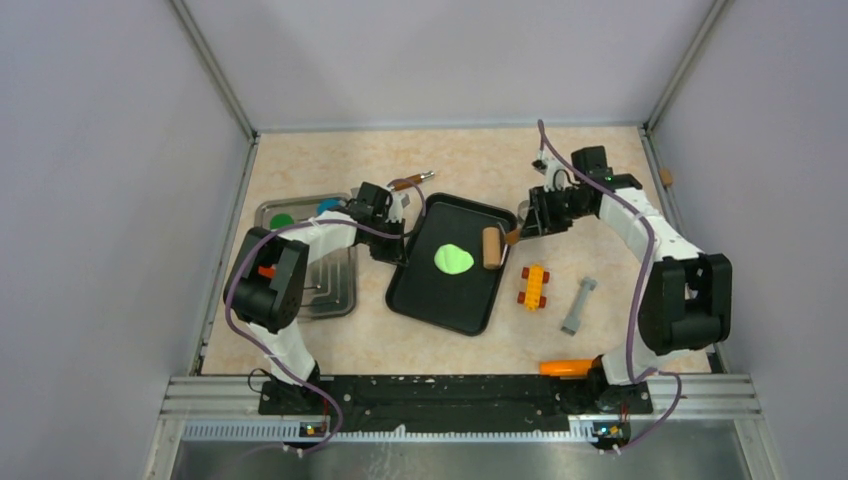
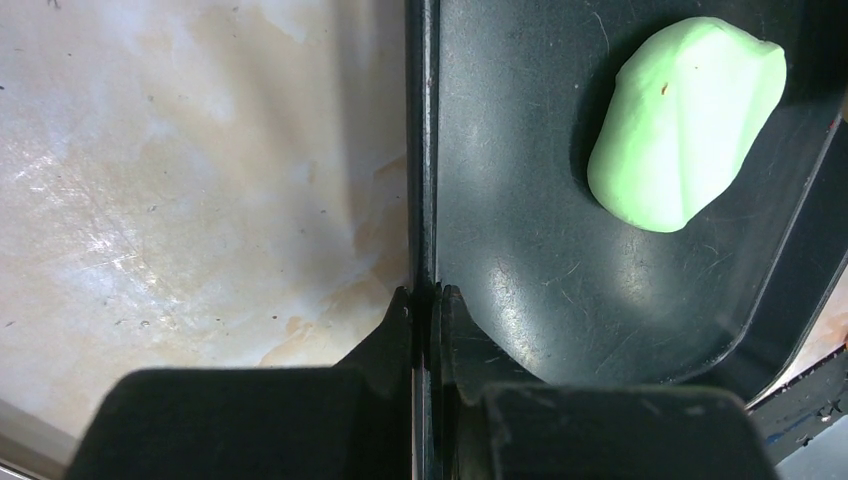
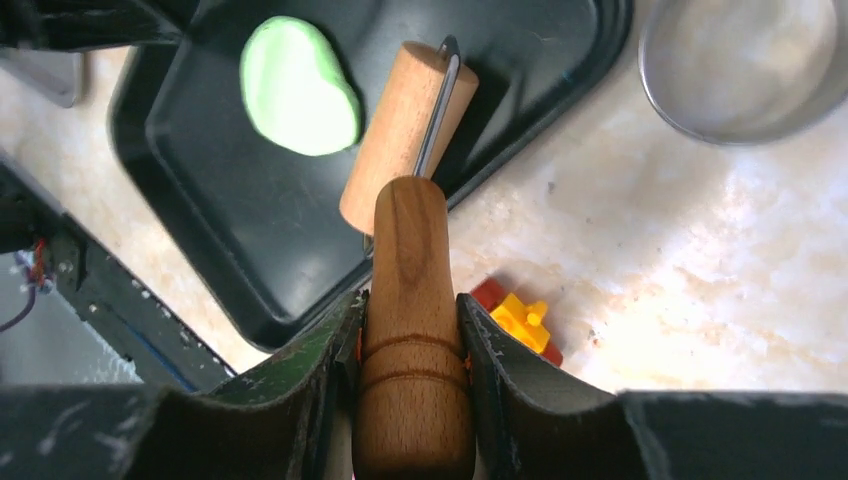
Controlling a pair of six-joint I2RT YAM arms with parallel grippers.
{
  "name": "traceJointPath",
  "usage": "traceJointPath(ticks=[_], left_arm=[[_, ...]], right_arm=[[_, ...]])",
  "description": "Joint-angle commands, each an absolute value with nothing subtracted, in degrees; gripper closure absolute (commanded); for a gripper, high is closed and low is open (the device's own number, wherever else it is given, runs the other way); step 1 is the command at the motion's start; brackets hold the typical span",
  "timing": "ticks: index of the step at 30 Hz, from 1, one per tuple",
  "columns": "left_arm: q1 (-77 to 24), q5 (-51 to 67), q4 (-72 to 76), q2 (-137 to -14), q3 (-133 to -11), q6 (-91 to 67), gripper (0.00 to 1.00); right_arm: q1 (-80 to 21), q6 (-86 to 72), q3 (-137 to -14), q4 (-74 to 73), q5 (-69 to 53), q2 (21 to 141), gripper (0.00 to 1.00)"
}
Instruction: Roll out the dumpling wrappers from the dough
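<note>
The dough (image 1: 453, 260) is a flattened lime-green blob in the middle of the black tray (image 1: 420, 295); it also shows in both wrist views (image 2: 685, 120) (image 3: 298, 95). My right gripper (image 3: 412, 310) is shut on the wooden handle of a rolling pin (image 3: 405, 130). The pin's barrel (image 1: 491, 247) rests in the tray just right of the dough. My left gripper (image 2: 425, 300) is shut on the tray's left rim (image 2: 422, 150). A small round green disc (image 1: 283, 220), perhaps a dumpling wrapper, lies on the steel tray, partly behind my left arm.
A steel tray (image 1: 335, 290) at the left holds a blue disc (image 1: 327, 206). A metal ring (image 3: 740, 60) stands right of the black tray. A yellow-red brick (image 1: 534, 287), a grey tool (image 1: 577, 306), an orange piece (image 1: 565, 367) and a brown-handled tool (image 1: 410, 182) lie around.
</note>
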State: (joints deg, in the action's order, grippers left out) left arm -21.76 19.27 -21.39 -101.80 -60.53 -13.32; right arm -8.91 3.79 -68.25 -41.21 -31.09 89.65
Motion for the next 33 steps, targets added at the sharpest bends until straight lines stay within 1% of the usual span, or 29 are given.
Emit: traceJointPath(ticks=[1,3,5,9,11,14,16,21,26,33], left_arm=[[-21.09,22.58,-21.03,-100.73,-60.85,-10.97,1.00],[-21.07,26.07,-22.65,-100.66,-61.88,-9.77,1.00],[-21.02,29.97,-23.83,-101.28,-62.53,-7.36,1.00],[-21.37,34.26,-29.48,-103.46,-65.90,0.99,1.00],[-21.50,34.39,-31.81,-105.24,-67.56,4.14,1.00],[-21.61,34.62,-32.19,-107.10,-68.42,2.46,1.00],[-22.21,33.84,-30.68,-105.52,-67.91,1.54,1.00],[-22.59,31.62,-28.41,-103.82,-67.87,-1.19,1.00],[-23.28,30.62,-28.92,-103.36,-69.63,-0.54,1.00],[-23.42,31.30,-28.57,-102.21,-67.44,-0.53,1.00]], right_arm=[[-8.40,10.31,-75.00,-41.75,-51.29,83.89,1.00],[-8.37,8.86,-76.58,-39.20,-55.09,82.06,1.00],[-8.54,10.79,-77.79,-38.80,-57.31,81.11,1.00],[-8.70,15.23,-79.99,-44.34,-57.76,82.77,1.00],[-8.85,14.79,-79.68,-46.92,-58.34,84.50,1.00],[-10.85,12.46,-74.87,-43.94,-56.57,85.93,1.00],[-12.04,10.69,-73.50,-42.17,-56.02,87.23,1.00],[-15.24,13.61,-73.77,-44.08,-53.82,90.02,1.00],[-15.81,14.67,-73.51,-44.58,-51.46,92.09,1.00],[-16.20,14.94,-72.56,-40.91,-47.19,94.94,1.00]])
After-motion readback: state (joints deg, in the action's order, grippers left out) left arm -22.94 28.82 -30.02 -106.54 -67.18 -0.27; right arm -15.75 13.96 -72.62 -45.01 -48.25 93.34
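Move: The dough lies about 15 cm left of the right hand, 5 cm back and 11 cm below. The roller held by that hand rests some 8 cm left and 3 back; the metal ring stands about 3 cm right and 5 ahead, the toy car 3 right and 13 back. From the left hand, pinching the tray's left rim, the dough is 13 cm right and 1 ahead, nearly level. Right lifts the roller some 12 cm, then lowers it leftward over the dough; left turns the tray 15° clockwise. ##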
